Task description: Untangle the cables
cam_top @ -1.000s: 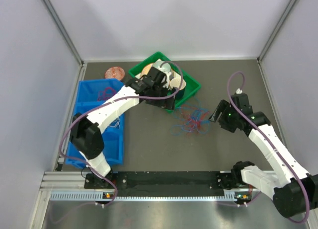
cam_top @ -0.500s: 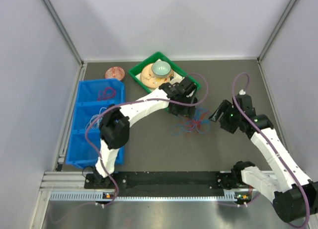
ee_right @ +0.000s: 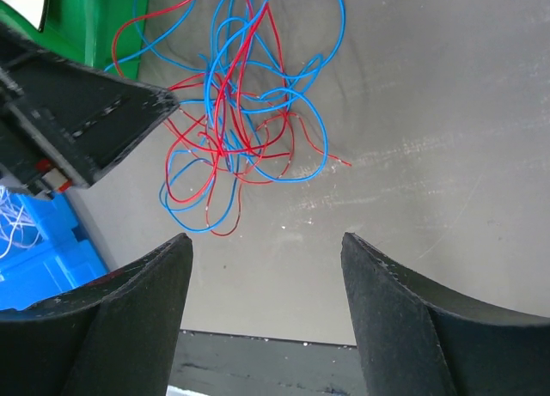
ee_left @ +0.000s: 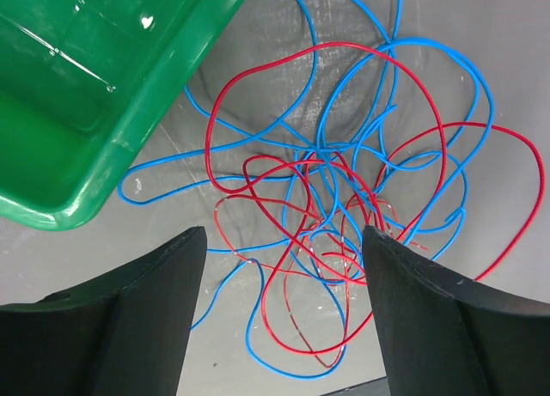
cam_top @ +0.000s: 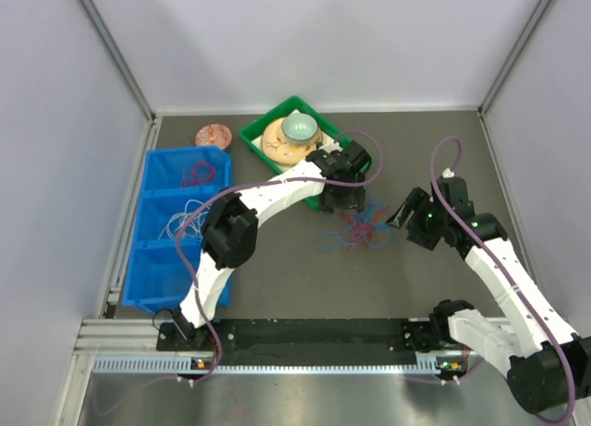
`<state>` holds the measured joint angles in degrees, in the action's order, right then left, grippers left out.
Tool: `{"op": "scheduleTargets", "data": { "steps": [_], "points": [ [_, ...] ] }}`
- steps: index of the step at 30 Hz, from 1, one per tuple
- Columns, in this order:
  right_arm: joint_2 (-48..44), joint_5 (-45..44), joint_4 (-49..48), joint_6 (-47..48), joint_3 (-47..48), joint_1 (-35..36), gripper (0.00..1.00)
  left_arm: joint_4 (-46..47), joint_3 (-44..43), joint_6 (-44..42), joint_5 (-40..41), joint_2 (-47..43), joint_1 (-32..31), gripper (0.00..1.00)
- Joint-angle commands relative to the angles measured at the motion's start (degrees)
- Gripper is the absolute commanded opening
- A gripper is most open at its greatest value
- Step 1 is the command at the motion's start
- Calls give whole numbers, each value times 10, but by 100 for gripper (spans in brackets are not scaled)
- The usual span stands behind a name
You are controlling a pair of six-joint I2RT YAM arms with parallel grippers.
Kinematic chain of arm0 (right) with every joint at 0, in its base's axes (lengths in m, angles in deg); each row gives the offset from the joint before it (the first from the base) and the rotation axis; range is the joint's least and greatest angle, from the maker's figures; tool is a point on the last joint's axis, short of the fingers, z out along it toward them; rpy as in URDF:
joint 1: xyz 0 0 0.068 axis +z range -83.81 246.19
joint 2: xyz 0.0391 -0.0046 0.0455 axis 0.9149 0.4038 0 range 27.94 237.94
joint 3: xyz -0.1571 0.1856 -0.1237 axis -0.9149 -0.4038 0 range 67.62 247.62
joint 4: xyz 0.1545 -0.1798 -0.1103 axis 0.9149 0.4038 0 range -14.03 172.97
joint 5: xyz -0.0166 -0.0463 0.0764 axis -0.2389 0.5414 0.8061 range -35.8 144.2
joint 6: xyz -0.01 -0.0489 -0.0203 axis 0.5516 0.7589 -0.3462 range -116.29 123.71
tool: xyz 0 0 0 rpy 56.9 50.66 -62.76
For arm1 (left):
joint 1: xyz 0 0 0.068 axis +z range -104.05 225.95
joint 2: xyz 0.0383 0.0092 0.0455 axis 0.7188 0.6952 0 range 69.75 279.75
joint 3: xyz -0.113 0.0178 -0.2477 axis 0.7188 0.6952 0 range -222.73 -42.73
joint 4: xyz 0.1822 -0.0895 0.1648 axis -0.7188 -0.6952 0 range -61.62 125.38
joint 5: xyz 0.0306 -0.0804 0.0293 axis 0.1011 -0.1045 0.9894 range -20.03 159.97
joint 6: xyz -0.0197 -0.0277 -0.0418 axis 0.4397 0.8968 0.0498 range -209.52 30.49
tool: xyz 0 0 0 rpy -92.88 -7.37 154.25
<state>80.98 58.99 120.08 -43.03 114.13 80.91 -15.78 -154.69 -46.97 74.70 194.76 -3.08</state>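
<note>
The cables (cam_top: 355, 225) lie as a loose tangle of thin red and blue strands on the grey table, just right of the green tray (cam_top: 257, 130). My left gripper (cam_top: 340, 195) hangs over the tangle's upper left edge. In the left wrist view the left gripper (ee_left: 284, 241) is open, with loops of the tangle (ee_left: 320, 160) on the table below and between its fingers, none pinched. My right gripper (cam_top: 404, 213) stands open to the right of the tangle, and in its own view the gripper (ee_right: 266, 241) sits short of the strands (ee_right: 232, 112). A white cable (cam_top: 187, 213) rests in the blue bin (cam_top: 148, 260).
The green tray holds a tan plate with a pale bowl (cam_top: 298, 126); its corner (ee_left: 77, 155) sits close to the cables. A dark red coil (cam_top: 199, 175) lies in the blue bin's far compartment. A copper-coloured disc (cam_top: 212, 135) lies behind the bin. Walls enclose the table.
The left arm swung from over the green tray to the right and down over the tangle, and its jaws narrowed a little. The right arm barely moved.
</note>
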Motion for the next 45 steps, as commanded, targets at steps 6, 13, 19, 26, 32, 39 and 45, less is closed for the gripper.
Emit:
{"op": "scheduleTargets", "data": {
  "steps": [6,13,19,26,32,39,45],
  "points": [
    [-7,13,-18,-9,-3,-3,69,14,-2,29,-14,16,-4,74],
    [7,18,-18,-10,10,-3,69,16,3,10,-12,23,-4,69],
    [29,14,-18,-2,28,-4,69,38,9,0,-25,32,-5,57],
    [35,0,-18,-5,33,-3,70,45,1,-13,-45,46,-4,4],
    [33,-17,-19,-12,35,-4,70,20,-20,-27,-66,38,2,0],
    [67,6,-30,-6,14,-14,72,22,-9,-74,-93,-91,26,0],
    [108,66,-82,-10,-11,-14,73,70,54,-81,-105,-150,26,0]
  ]
}}
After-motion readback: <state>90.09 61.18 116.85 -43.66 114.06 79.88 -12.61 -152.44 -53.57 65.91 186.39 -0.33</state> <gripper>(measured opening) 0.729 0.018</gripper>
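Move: The red cable's bunched middle lies about 5 cm below the left hand's open fingers, some 2 cm to the right and 1 cm back, with the blue cable woven through it, its middle 3 cm right, 2 cm back and just as low. The green tray's middle is about 16 cm ahead and 9 cm left of the left hand, the mug 11 cm ahead and 4 cm left. From the right hand the red cable is about 13 cm left, 6 cm ahead and 10 cm down. The left hand sinks about 4 cm into the tangle, edging slightly back and to the right, and shuts its fingers on strands of the red cable; after a short pause low down it lifts steeply, picking up speed, by some 10 cm with the red pinched between the fingertips. The right hand, open and touching nothing, sinks some 3 cm and eases a little forward late on, to the right of the cables. ##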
